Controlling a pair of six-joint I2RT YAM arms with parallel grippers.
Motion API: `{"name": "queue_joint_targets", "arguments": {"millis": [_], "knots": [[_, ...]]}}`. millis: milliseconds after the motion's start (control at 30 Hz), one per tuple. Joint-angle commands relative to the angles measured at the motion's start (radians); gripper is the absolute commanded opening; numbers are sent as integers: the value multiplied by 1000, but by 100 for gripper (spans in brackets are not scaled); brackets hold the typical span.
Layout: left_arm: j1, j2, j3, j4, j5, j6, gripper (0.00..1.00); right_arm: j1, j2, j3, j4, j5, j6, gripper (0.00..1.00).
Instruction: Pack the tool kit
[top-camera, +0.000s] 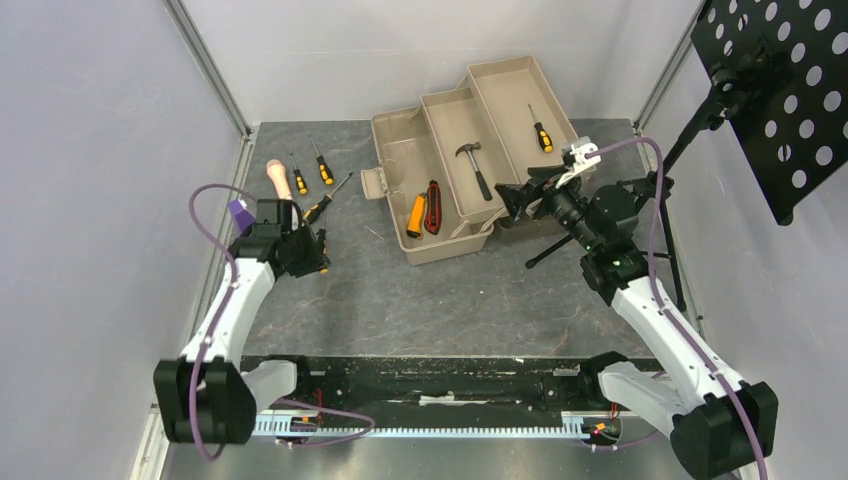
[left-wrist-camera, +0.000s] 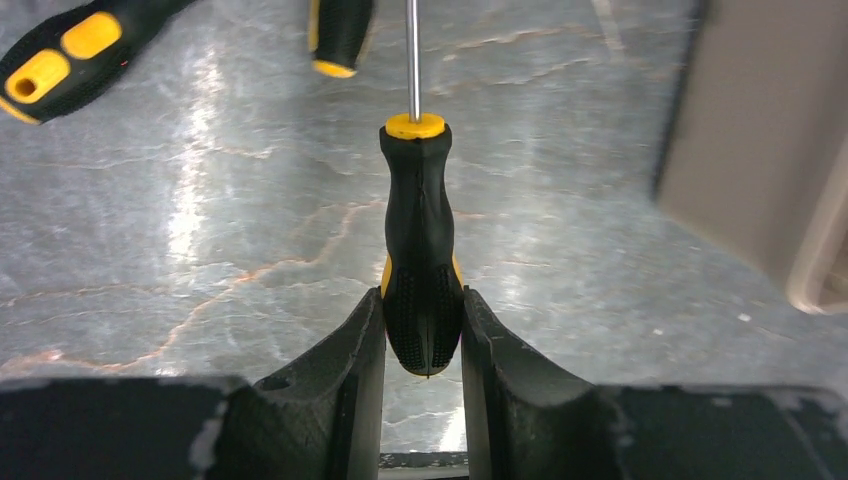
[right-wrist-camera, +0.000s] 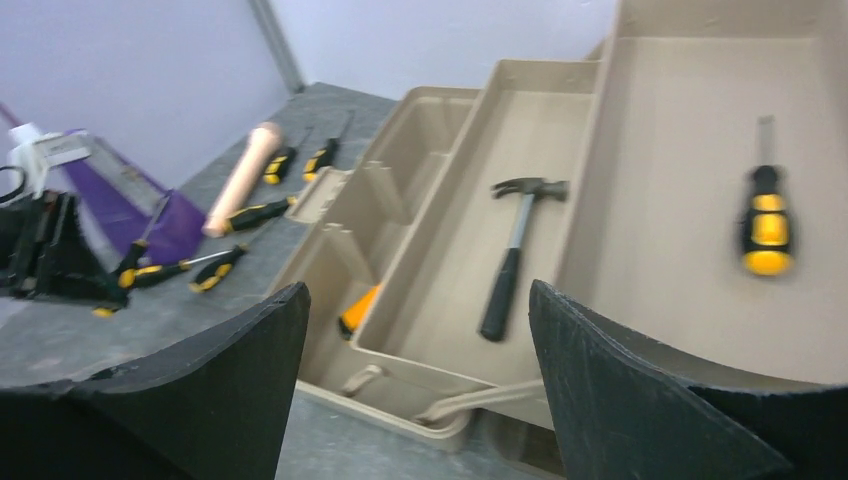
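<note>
The tan toolbox (top-camera: 385, 150) stands open at the back with its trays folded out. A hammer (top-camera: 473, 165) lies in the middle tray, a screwdriver (top-camera: 541, 133) in the far tray, and a red-black utility knife (top-camera: 433, 207) in the bottom beside an orange tool (top-camera: 416, 216). My left gripper (left-wrist-camera: 423, 330) is shut on the black-and-yellow handle of a screwdriver (left-wrist-camera: 418, 230), low over the mat left of the box, shaft pointing away. My right gripper (right-wrist-camera: 420, 340) hangs open at the box's right front corner, with nothing between its fingers.
Five more screwdrivers (top-camera: 299, 177) (top-camera: 323, 166) (top-camera: 325, 203) lie on the mat behind the left gripper. A beige rod (top-camera: 279, 179) and a purple block (top-camera: 240, 213) sit beside them. A black perforated panel on a stand (top-camera: 780, 80) rises at the right.
</note>
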Motion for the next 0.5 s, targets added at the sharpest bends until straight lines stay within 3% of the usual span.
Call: {"name": "queue_joint_targets", "arguments": {"millis": [0,200,467], "knots": [[-4,-130,-7,56,169,-51,2,5,48,-41,188,-199,191,82],[-52,-231,-47,237,387,-178,2,83,125,-43,254,-256,298,81],[-320,-272,-47,483,348,-306,2,235,223,-8,329,-221,405,79]]}}
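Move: The screwdriver I already hold in my left hand is meant for my open right gripper, which waits some 42 cm to its right, about 8 cm farther ahead and 21 cm higher. In the toolbox, the red knife lies around 27 cm right of my left hand, 18 cm ahead and 8 cm lower. From my right hand the held screwdriver is about 42 cm left, 8 cm back and 20 cm below; the hammer lies about 13 cm ahead, 5 cm left and 18 cm lower. I bring both hands together in the air. My left hand keeps its pinch on the screwdriver handle, climbing about 10 cm while it swings ever faster some 12 cm to the right, its fingers tilting up to point forward and right. My right hand, fingers still wide open, sweeps about 11 cm left towards the screwdriver, slightly back, turning counter-clockwise. ##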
